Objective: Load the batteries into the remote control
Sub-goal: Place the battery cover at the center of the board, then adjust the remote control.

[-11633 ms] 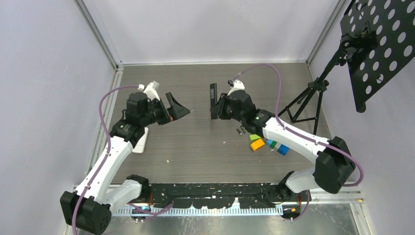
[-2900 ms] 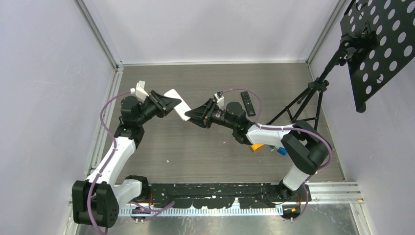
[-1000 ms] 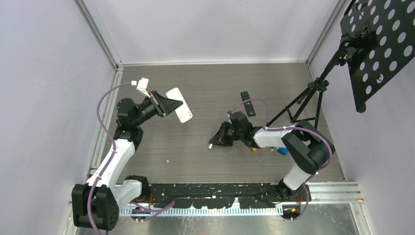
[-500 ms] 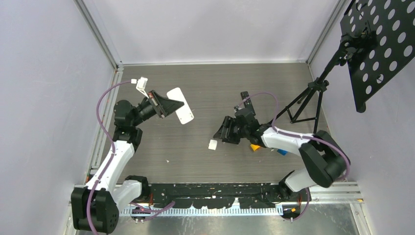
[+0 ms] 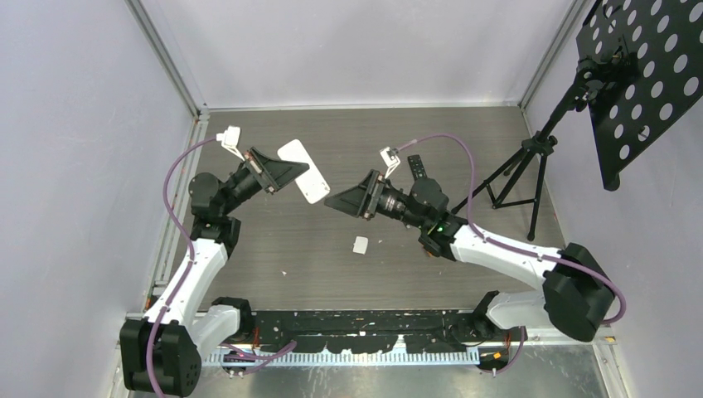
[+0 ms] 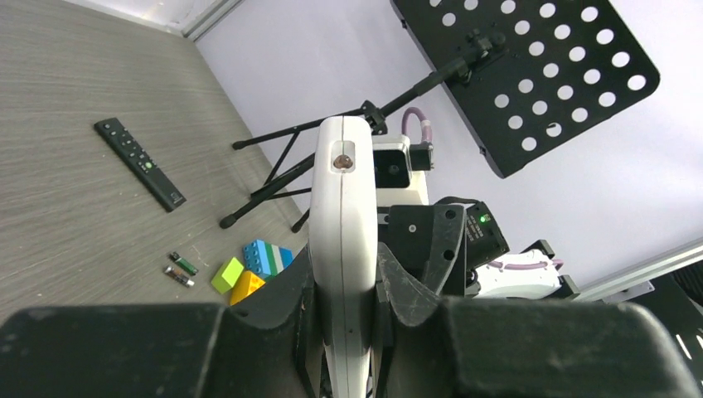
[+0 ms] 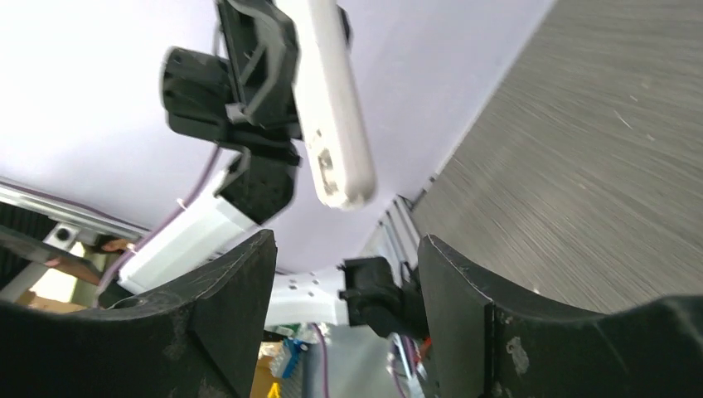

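Observation:
My left gripper is shut on the white remote control, held up off the table on its edge. My right gripper hangs open and empty just right of it, jaws facing the remote. Two batteries, one green and one dark, lie side by side on the table next to the blocks. In the top view my right arm hides them. A small white cover piece lies flat on the table below my right gripper.
A black remote lies at the back right, also in the left wrist view. Green, orange and blue blocks sit together. A tripod music stand occupies the right side.
My right gripper opened low over the table and left the white cover piece there. It then rose and swung left toward the held remote. The left gripper turned and rose, and is now gripping the white remote.

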Robot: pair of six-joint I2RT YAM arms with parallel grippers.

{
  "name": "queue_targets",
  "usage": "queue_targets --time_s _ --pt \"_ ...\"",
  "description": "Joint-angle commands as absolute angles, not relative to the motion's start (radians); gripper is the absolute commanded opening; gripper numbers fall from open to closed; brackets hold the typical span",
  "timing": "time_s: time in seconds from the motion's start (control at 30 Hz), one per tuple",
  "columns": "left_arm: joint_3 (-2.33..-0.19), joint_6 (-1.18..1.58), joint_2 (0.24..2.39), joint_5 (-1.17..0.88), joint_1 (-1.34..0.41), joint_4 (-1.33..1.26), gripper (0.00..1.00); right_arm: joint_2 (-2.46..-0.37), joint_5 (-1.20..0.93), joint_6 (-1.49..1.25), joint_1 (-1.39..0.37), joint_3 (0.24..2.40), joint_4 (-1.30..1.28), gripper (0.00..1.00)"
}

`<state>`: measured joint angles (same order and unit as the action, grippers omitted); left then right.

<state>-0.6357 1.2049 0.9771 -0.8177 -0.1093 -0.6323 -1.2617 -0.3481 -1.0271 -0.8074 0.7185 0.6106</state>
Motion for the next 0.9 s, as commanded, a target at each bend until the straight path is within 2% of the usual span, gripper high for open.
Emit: queue_targets --time_s 0.0,0.23,0.33,0.37,0.53,0.57,0.6,0.67,0.73,0.8,0.87 --pt "-0.660 1.299 0.962 -0.787 -0.115 -0.723 0.00 -1.342 -0.314 -1.134 -0.821 0.817 0.841 0.69" --pt "-0.659 1.362 0.957 -0.781 -0.118 -0.755 0.00 -1.459 -0.310 -1.191 -0.844 0.910 0.911 0.64" --pt "-0.659 1.375 0.956 -0.785 -0.118 -0.755 0.00 -1.478 -0.303 -1.201 -0.845 0.917 0.953 0.57" --pt "-0.659 1.378 0.957 -0.786 -0.119 -0.754 0.00 -1.483 -0.300 -1.205 -0.846 0.916 0.970 0.53" --pt "-0.663 1.389 0.964 -0.800 -0.118 -0.755 0.02 -1.497 -0.300 -1.216 -0.845 0.916 1.017 0.19" --pt "-0.664 1.388 0.964 -0.802 -0.118 -0.756 0.06 -1.496 -0.303 -1.213 -0.844 0.914 1.016 0.14" --pt "-0.664 1.385 0.966 -0.804 -0.119 -0.760 0.14 -1.492 -0.306 -1.209 -0.843 0.910 1.013 0.08" --pt "-0.660 1.366 0.967 -0.808 -0.118 -0.768 0.42 -1.486 -0.328 -1.197 -0.834 0.907 1.009 0.01" --pt "-0.667 1.351 0.970 -0.820 -0.119 -0.759 0.62 -1.475 -0.363 -1.197 -0.824 0.907 1.014 0.00" --pt "-0.684 1.328 0.980 -0.844 -0.118 -0.730 0.73 -1.453 -0.396 -1.187 -0.812 0.912 0.999 0.00" --pt "-0.720 1.301 0.993 -0.889 -0.115 -0.672 0.77 -1.428 -0.438 -1.166 -0.797 0.916 0.961 0.00"
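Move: The white remote's middle lies about 7 cm to the right hand's left, 5 cm ahead and 8 cm above; its nearer, lower end is closer. From the right hand the battery cover lies on the board about 7 cm right, 2 cm ahead and 27 cm below; the loose batteries are some 23 cm right, 11 cm ahead, 27 cm below. The left hand still grips the remote, its middle about 1 cm to that hand's right, level and in line. Right hand rises about 5 cm and goes left, pinching the white remote's lower end; left fingers then open. ##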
